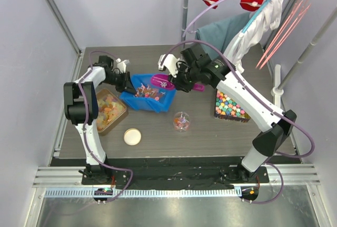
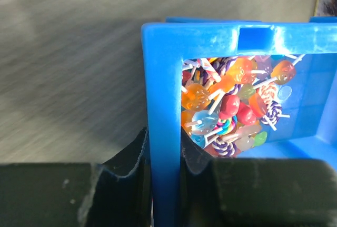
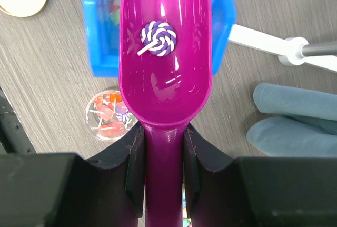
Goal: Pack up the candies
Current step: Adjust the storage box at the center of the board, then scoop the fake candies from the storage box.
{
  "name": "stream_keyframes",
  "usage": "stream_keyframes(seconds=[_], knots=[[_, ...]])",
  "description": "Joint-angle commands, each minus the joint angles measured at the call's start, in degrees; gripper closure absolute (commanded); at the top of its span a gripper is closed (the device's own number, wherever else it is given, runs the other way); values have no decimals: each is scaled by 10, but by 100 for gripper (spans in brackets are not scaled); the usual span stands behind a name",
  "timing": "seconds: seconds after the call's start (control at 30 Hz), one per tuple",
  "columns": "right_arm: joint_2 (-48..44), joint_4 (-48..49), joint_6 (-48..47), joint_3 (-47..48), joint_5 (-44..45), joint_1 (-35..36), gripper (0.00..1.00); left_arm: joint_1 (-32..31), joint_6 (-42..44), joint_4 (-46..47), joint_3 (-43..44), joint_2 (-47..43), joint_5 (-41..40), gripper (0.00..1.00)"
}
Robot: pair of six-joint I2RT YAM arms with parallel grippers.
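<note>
The candies [image 2: 231, 106] are tiny lollipops, red, orange, blue and purple-swirled, heaped in a blue bin [image 1: 138, 102]. My left gripper [image 2: 164, 153] is shut on the blue bin's left wall [image 2: 163, 106]; from above it [image 1: 126, 82] sits at the bin's left rim. My right gripper [image 3: 164, 148] is shut on the handle of a magenta scoop [image 3: 166, 79], held over the bin [image 3: 97, 53]. One purple-and-white swirl candy [image 3: 158, 37] lies in the scoop's bowl. A small clear round tub [image 3: 108, 114] with a few candies stands below on the table, also seen from above [image 1: 181, 121].
A round white lid [image 1: 132, 136] lies in front of the bin. A tray of orange-yellow pieces [image 1: 108, 110] is at the left, a box of bright star-shaped candies [image 1: 230, 106] at the right. Clothes [image 1: 247, 27] hang on a rack behind; grey-blue cloth [image 3: 295, 116] hangs there too.
</note>
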Motion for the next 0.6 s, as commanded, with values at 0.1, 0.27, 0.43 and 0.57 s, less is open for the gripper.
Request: stream_keyframes(seconds=[0.1, 0.27, 0.43, 0.57], knots=[[47, -54, 1, 56, 50, 14, 99, 4, -79, 58, 20, -38, -47, 100], [103, -111, -2, 106, 93, 15, 99, 2, -80, 66, 26, -48, -81, 100], [160, -146, -12, 144, 132, 14, 99, -8, -59, 68, 29, -66, -135, 100], [185, -146, -13, 151, 135, 11, 99, -27, -25, 64, 26, -75, -165, 100]])
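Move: The blue storage box, with its left rim already in the left fingers, has its middle about 9 cm to that hand's right, level fore and aft and some 3 cm below. The cardboard candy box stands roughly 9 cm back and 10 cm left of the left hand, about 4 cm lower. From the scoop-holding right hand, the storage box lies about 9 cm ahead, 15 cm left and 23 cm below; the clear jar is about 6 cm back, hardly off to either side and 24 cm down. The storage box, still pinched by its left rim, is carried along forward and to the left by the left hand, some 4 cm in all, with the wrist rolling its left side up and turning a little counter-clockwise. The right hand keeps its grip on the scoop and sinks about 8 cm with a slight reach forward, towards the box's right end, its fingers tipping more steeply down by some 20 degrees. ##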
